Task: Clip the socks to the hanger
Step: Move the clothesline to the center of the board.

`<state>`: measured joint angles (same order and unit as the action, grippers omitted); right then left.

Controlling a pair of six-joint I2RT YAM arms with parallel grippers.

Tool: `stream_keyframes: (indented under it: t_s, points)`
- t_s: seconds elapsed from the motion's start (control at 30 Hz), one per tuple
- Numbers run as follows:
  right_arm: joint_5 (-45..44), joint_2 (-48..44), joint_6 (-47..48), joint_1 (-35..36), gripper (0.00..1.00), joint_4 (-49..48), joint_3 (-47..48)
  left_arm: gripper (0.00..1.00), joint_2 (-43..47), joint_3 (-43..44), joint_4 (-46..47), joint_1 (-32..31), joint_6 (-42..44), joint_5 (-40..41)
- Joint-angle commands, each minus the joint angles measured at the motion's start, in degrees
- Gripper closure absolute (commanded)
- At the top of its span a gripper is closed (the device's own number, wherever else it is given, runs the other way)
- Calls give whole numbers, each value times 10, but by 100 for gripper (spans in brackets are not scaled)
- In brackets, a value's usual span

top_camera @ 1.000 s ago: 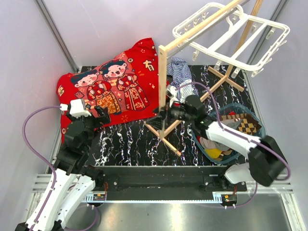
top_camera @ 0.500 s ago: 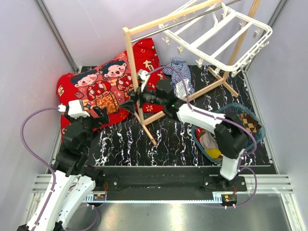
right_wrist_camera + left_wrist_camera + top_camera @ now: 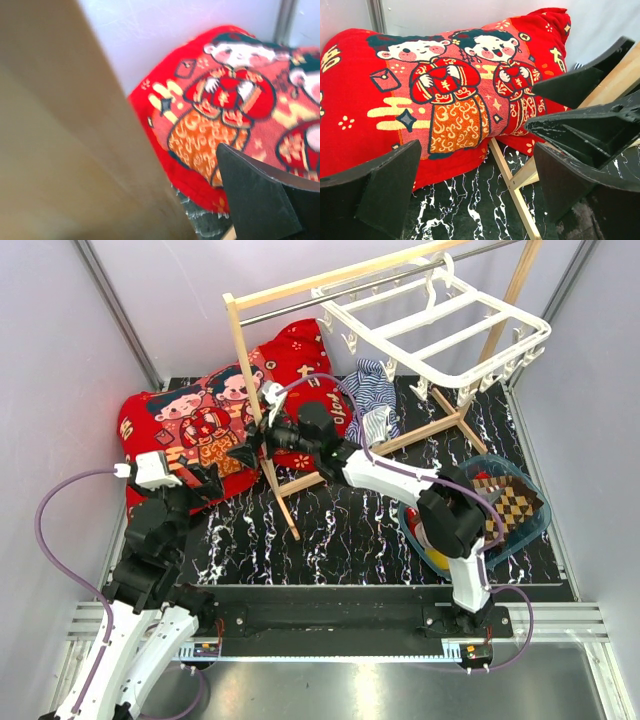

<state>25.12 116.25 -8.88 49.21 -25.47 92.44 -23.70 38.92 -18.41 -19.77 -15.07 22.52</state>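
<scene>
The white grid hanger [image 3: 432,332] hangs by its hook from the top bar of a light wooden rack [image 3: 248,370] at the back. A diamond-checkered sock [image 3: 510,502] lies with other socks in the blue basket [image 3: 541,514] on the right. My right gripper [image 3: 252,447] is stretched far left and stands open, with the rack's upright post between its fingers. In the right wrist view that post [image 3: 75,125] fills the left side and only one finger [image 3: 255,200] shows. My left gripper [image 3: 475,200] is open and empty, high over the marble, just left of the rack's foot [image 3: 520,195].
A red cushion with cartoon figures [image 3: 200,420] lies at the back left, right behind both grippers. A blue-and-white striped cloth [image 3: 375,400] lies under the hanger. The rack's crossed wooden feet [image 3: 440,425] spread over the black marble table [image 3: 340,530]. Grey walls close in on both sides.
My right arm has swung left across the table, and the wooden rack with the hanger has shifted left with it. The left arm has barely moved.
</scene>
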Motion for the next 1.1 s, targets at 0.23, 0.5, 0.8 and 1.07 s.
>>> stream_keyframes:
  t_s: [0.23, 0.5, 0.8, 1.07]
  points:
    - [-111, -179, 8, 10, 0, -47, -201, 1, 4, 11, 42, 3, 5, -70]
    - [-139, -270, -6, 9, 0, -47, -298, 1, 15, 31, 38, 2, 24, -178]
    - [-153, -422, -65, 9, 0, 7, -464, 1, -49, 105, 27, 0, -8, -375]
    - [-190, -632, -63, 9, 0, 237, -530, 1, -141, 166, 28, -137, -6, -330]
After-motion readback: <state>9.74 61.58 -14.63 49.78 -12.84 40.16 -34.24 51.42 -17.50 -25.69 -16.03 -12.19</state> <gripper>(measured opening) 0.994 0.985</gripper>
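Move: The clothesline's left post stands at the right hand, about 4 cm to the right of its finger point and 1 cm ahead, level in height. Under the post, some 22 cm below that hand and 5 cm to its right, lies the foot bar; the red pillow lies about 16 cm ahead, 3 cm left and 18 cm down. From the left hand the post is roughly 7 cm ahead and 10 cm to the right, at equal height. The clothesline's left post is left standing as the right hand, still wide open, comes free of it and draws off some 20 cm right and 13 cm back over the bare board, dipping twice and turning about 15 degrees clockwise. After a short delay the left hand, also open, swings about 13 cm right on the post's near side, rising 6 cm and turning some 40 degrees clockwise. ##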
